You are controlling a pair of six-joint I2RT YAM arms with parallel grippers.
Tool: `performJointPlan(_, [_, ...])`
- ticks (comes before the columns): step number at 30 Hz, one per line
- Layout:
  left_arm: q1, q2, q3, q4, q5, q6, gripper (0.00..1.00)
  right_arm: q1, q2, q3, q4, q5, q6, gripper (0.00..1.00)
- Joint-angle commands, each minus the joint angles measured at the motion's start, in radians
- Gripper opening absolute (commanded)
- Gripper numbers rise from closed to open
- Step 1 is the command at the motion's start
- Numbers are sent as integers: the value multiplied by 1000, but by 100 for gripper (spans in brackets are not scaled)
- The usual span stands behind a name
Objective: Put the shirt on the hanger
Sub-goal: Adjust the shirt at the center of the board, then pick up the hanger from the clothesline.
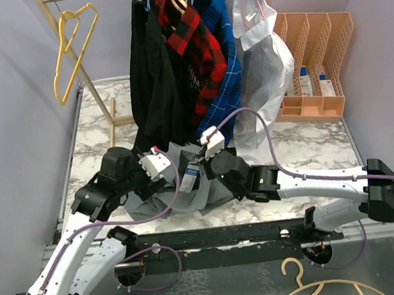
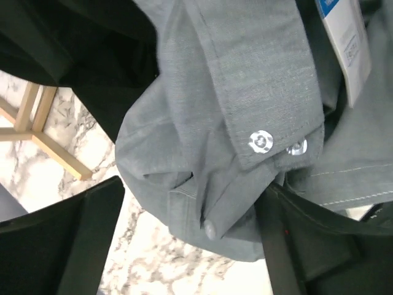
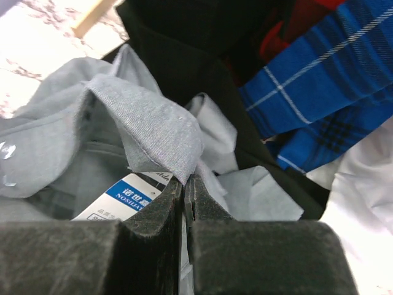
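Observation:
The light-grey shirt [image 1: 188, 196] lies crumpled on the marble table between both arms. My right gripper [image 3: 184, 181] is shut on a raised fold of the shirt [image 3: 147, 129], near its blue-and-white tag [image 3: 132, 196]. My left gripper [image 2: 193, 187] is open, its fingers [image 2: 67, 239] wide apart. A buttoned band of the shirt [image 2: 245, 92] lies between them and brushes the right finger. In the top view the left gripper [image 1: 160, 184] and right gripper [image 1: 201, 176] sit close together over the cloth. The yellow hanger [image 1: 78, 12] hangs on the rack at the back left, apart from both grippers.
A clothes rack behind the shirt carries a black garment [image 1: 149, 75], a red plaid shirt [image 1: 190, 43], a blue plaid shirt [image 1: 222, 82] and a white shirt [image 1: 262, 64]. Its wooden foot [image 1: 114, 120] rests on the table. A peach organizer [image 1: 315, 66] stands at the back right. A tan hanger [image 1: 315, 289] lies below the front edge.

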Motion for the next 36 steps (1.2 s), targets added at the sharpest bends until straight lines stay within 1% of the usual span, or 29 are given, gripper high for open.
performJointPlan(1, [7, 46, 165, -64, 48, 2, 98, -105, -14, -30, 77, -189, -92, 1])
performJointPlan(3, [6, 105, 262, -133, 121, 2, 99, -135, 6, -20, 86, -254, -110, 2])
performJointPlan(5, [7, 151, 366, -193, 196, 4, 99, -141, 30, -9, 91, -277, -120, 1])
performJointPlan(7, [7, 200, 493, -219, 205, -27, 99, -143, 52, -4, 101, -292, -124, 1])
performJointPlan(8, [7, 233, 573, -225, 181, -54, 99, -144, 61, -3, 108, -300, -123, 1])
performJointPlan(10, [7, 312, 747, -226, 51, -133, 99, -146, 76, 0, 113, -318, -124, 2])
performJointPlan(12, [7, 403, 920, -232, -110, -173, 99, -146, 87, 2, 120, -327, -127, 1])
performJointPlan(15, [7, 491, 1111, -197, -348, -194, 99, -154, 91, -2, 132, -337, -132, 1])
performJointPlan(17, [11, 537, 1202, -129, -549, -204, 99, -160, 91, -7, 137, -351, -129, 1])
performJointPlan(20, [28, 586, 1306, -73, -651, -166, 97, -164, 94, -22, 138, -367, -115, 1])
performJointPlan(23, [63, 639, 1398, -54, -733, -140, 99, -166, 87, -48, 131, -374, -100, 1])
performJointPlan(25, [81, 649, 1421, -63, -724, -123, 99, -166, 71, -78, 128, -377, -88, 1])
performJointPlan(28, [113, 654, 1423, -104, -659, -131, 99, -167, 29, -120, 132, -380, -81, 1])
performJointPlan(30, [145, 670, 1420, -147, -586, -169, 99, -172, 7, -146, 134, -379, -80, 1])
performJointPlan(31, [174, 677, 1424, -168, -524, -197, 99, -175, -2, -154, 134, -379, -79, 1])
performJointPlan(32, [209, 688, 1429, -187, -452, -223, 98, -177, -11, -163, 134, -380, -79, 1])
performJointPlan(34, [315, 727, 1472, -227, -300, -261, 97, -179, -25, -176, 132, -380, -79, 1])
performJointPlan(36, [470, 770, 1532, -246, -133, -295, 97, -181, -40, -191, 133, -383, -78, 1])
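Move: The yellow hanger on the rack is some 28 cm ahead of the left hand, 14 cm to its left and about 38 cm above. The black garment hangs some 20 cm ahead of that hand, 3 cm to its right and 15 cm up. The right hand holds a raised fold of the grey shirt, whose middle lies about 7 cm to its left, 2 cm back and 9 cm below; the shirt's tag is some 5 cm left of it, 1 cm back and 5 cm down. Up and fast goes the left hand, its fingers, already parted, opening wide and coming free of the shirt; it climbs about 35 cm, then swings forward and left towards the yellow hanger, turning counter-clockwise and tipping its fingers up nearer level. The right hand keeps its pinch on the shirt, eases forward briefly, then sinks some 6 cm towards the board, drawing back slightly. ##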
